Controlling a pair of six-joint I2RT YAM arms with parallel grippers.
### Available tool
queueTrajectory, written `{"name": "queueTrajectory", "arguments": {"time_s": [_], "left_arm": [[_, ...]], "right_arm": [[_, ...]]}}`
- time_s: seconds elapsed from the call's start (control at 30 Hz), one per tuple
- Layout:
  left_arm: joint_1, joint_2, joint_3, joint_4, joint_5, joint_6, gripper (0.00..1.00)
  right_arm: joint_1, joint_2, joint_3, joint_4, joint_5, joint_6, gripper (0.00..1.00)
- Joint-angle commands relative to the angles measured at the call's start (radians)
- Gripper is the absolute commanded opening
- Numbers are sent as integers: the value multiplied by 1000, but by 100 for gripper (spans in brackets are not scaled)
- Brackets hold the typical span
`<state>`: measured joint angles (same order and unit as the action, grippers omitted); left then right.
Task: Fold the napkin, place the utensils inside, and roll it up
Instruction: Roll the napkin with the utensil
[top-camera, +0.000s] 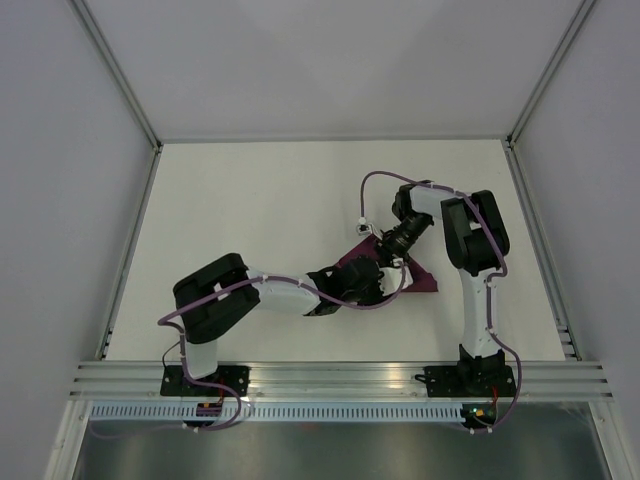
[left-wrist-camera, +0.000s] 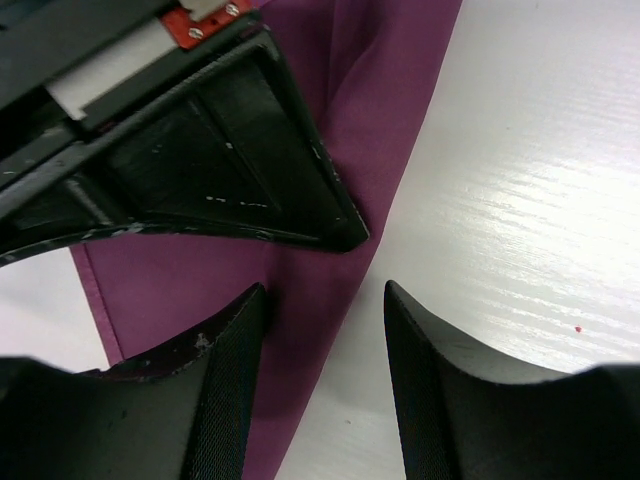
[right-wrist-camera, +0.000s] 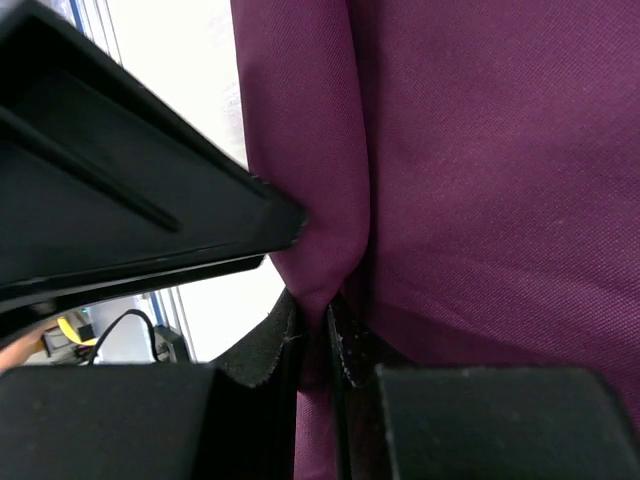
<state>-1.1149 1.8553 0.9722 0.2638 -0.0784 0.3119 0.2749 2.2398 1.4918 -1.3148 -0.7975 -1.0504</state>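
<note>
The purple napkin (top-camera: 424, 281) lies folded on the white table, mostly hidden under both arms in the top view. My right gripper (right-wrist-camera: 325, 318) is shut on a raised pinch of the napkin (right-wrist-camera: 480, 150) near its edge. My left gripper (left-wrist-camera: 324, 290) is open just above the table, and the edge of the napkin (left-wrist-camera: 380, 80) runs between its fingers, one fingertip (left-wrist-camera: 240, 320) over cloth and the other over bare table. The two grippers sit close together, left gripper (top-camera: 378, 287) just in front of the right gripper (top-camera: 392, 260). No utensils are in view.
The white table (top-camera: 250, 200) is enclosed by grey walls with metal frame posts. An aluminium rail (top-camera: 340, 378) carrying both arm bases runs along the near edge. The right arm's black finger housing (left-wrist-camera: 200, 170) crowds the left wrist view.
</note>
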Motion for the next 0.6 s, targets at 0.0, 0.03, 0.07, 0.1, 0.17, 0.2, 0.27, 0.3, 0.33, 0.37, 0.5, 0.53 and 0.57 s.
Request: {"name": "queueTrajectory", "arguments": {"time_s": [0.0,0.03,0.07,0.1,0.17,0.2,0.27,0.3,0.33,0.37,0.5,0.53,0.57], "left_arm": [[-3,39,45,38,-9,72,56],[-5,51,45,38,-8,73,56],[-5,58,43,38,-6,73,56],[-5,68,42,40,2,75,55],[-5,81,43,35,8,75,54],[-5,84,42,34,11,75,52],[-5,97,43,28,22,70,50],[-5,102,43,23,25,72,45],[-5,108,46,9,32,70,42],[-3,114,48,5,43,66,35],[-3,136,52,-18,65,56,14],[-3,137,54,-24,69,55,11],[-2,145,56,-37,74,52,10]], "right_arm": [[3,79,18,124,149,-48,17],[4,84,22,123,149,-48,17],[3,92,33,115,149,-46,17],[3,95,38,114,149,-45,17],[3,101,48,112,152,-40,17],[3,103,53,109,153,-37,17],[3,110,67,103,155,-33,17],[4,112,68,103,155,-31,17],[3,110,70,103,155,-30,17],[3,110,71,101,155,-30,17],[3,104,71,104,153,-20,17],[3,100,71,109,153,-19,18],[3,96,71,112,155,-14,18]]}}
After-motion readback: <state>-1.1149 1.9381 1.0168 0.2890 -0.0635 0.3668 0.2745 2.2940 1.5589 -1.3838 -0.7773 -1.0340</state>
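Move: The near, rolled edge of the napkin lies between the open left fingertips, about 1 cm to the left gripper's right and 2 cm below it. The right gripper's pinch on that same edge is some 3 cm to the left gripper's right and 1 cm ahead. From the left gripper, the napkin's far corner is roughly 9 cm ahead and 3 cm left, and its right near corner 10 cm right and 2 cm back. From the right gripper, the left gripper's grip spot is about 3 cm left and 1 cm back. Lower the left gripper about 1.5 cm over the napkin's near rolled edge, easing some 1 cm to the right towards the right gripper's pinch, then close the fingers from about half open to pinch the roll right beside it. Keep the right gripper in place with its hold on the edge. ##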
